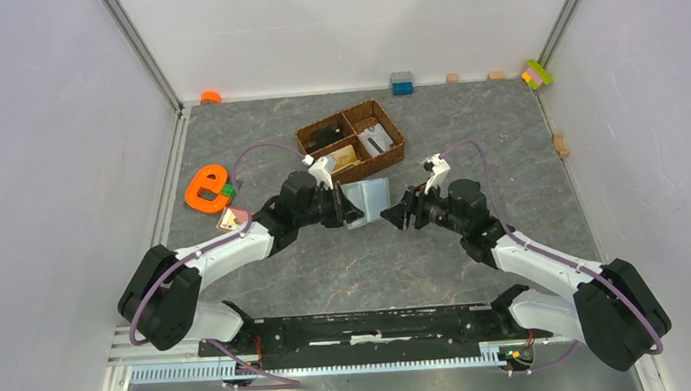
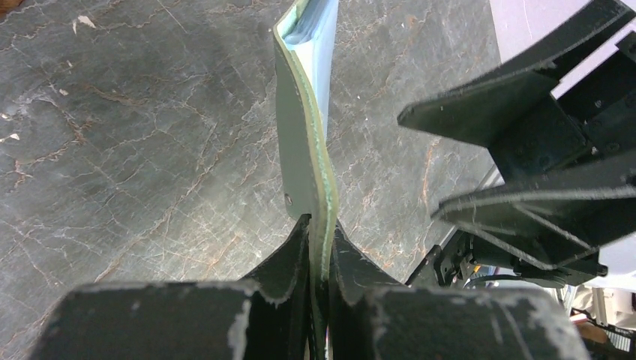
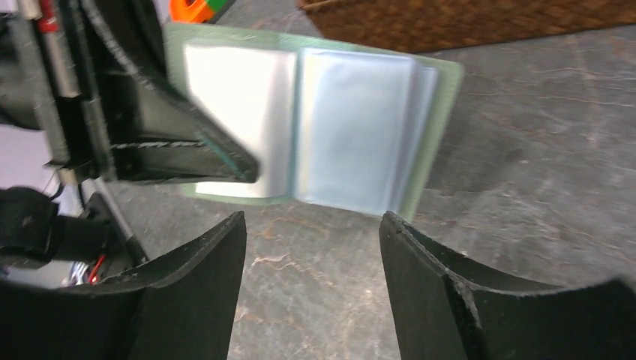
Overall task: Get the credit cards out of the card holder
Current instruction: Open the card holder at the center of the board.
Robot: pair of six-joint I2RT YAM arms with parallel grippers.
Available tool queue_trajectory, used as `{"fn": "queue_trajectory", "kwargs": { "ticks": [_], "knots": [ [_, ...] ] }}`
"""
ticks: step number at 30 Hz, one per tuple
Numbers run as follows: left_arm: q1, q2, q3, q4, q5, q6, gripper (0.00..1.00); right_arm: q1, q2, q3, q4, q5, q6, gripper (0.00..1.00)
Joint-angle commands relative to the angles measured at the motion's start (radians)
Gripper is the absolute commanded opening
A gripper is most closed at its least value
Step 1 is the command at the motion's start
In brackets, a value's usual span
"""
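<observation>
The card holder (image 1: 367, 200) is a sage-green wallet, spread open and held upright above the table. My left gripper (image 2: 321, 238) is shut on one edge of it. In the right wrist view its pale blue slots (image 3: 352, 127) face the camera, and no card shows in them. My right gripper (image 3: 311, 225) is open just in front of the holder, apart from it, with nothing between its fingers. A small pinkish-tan credit card (image 1: 231, 221) lies on the table by my left arm. Another flat tan card (image 1: 343, 156) lies in the basket.
A brown wicker divided basket (image 1: 393, 145) stands just behind the holder. An orange letter-e shape (image 1: 204, 188) lies at the left. Small blocks (image 1: 401, 83) line the back wall. The right gripper's fingers (image 2: 517, 150) sit close to the holder's right.
</observation>
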Motion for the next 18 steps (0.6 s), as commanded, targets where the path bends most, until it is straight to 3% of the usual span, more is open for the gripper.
{"fn": "queue_trajectory", "kwargs": {
  "ticks": [1, 8, 18],
  "knots": [
    [0.003, -0.032, 0.015, 0.063, 0.039, -0.031, 0.02, -0.054, -0.025, -0.016, 0.010, 0.100, 0.027, 0.71],
    [0.003, -0.138, -0.048, 0.166, 0.077, -0.044, 0.02, -0.108, -0.056, -0.052, 0.014, 0.121, 0.047, 0.98],
    [0.002, -0.232, -0.133, 0.397, 0.192, -0.091, 0.02, -0.132, -0.259, -0.153, 0.135, 0.119, 0.068, 0.98]
  ]
}}
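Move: Between the two hands the card holder hangs open, pinched at its left cover by the left hand; its middle is about 3 cm ahead and 3 cm right of that hand, at roughly its height. From the right hand it lies about 3 cm ahead and 5 cm to the left, 1 cm lower. The woven basket is some 18 cm ahead of the left hand, straight out and 8 cm lower. Lifting the card holder about 6 cm and drawing it back nearly 3 cm, the left hand keeps its pinch on the cover and rolls so its fingers swing up towards level. The right hand retreats to the right, some 5 cm away from the pages, nosing forward and dipping before it rises; it turns clockwise and its fingers spread from partly to fully open. ##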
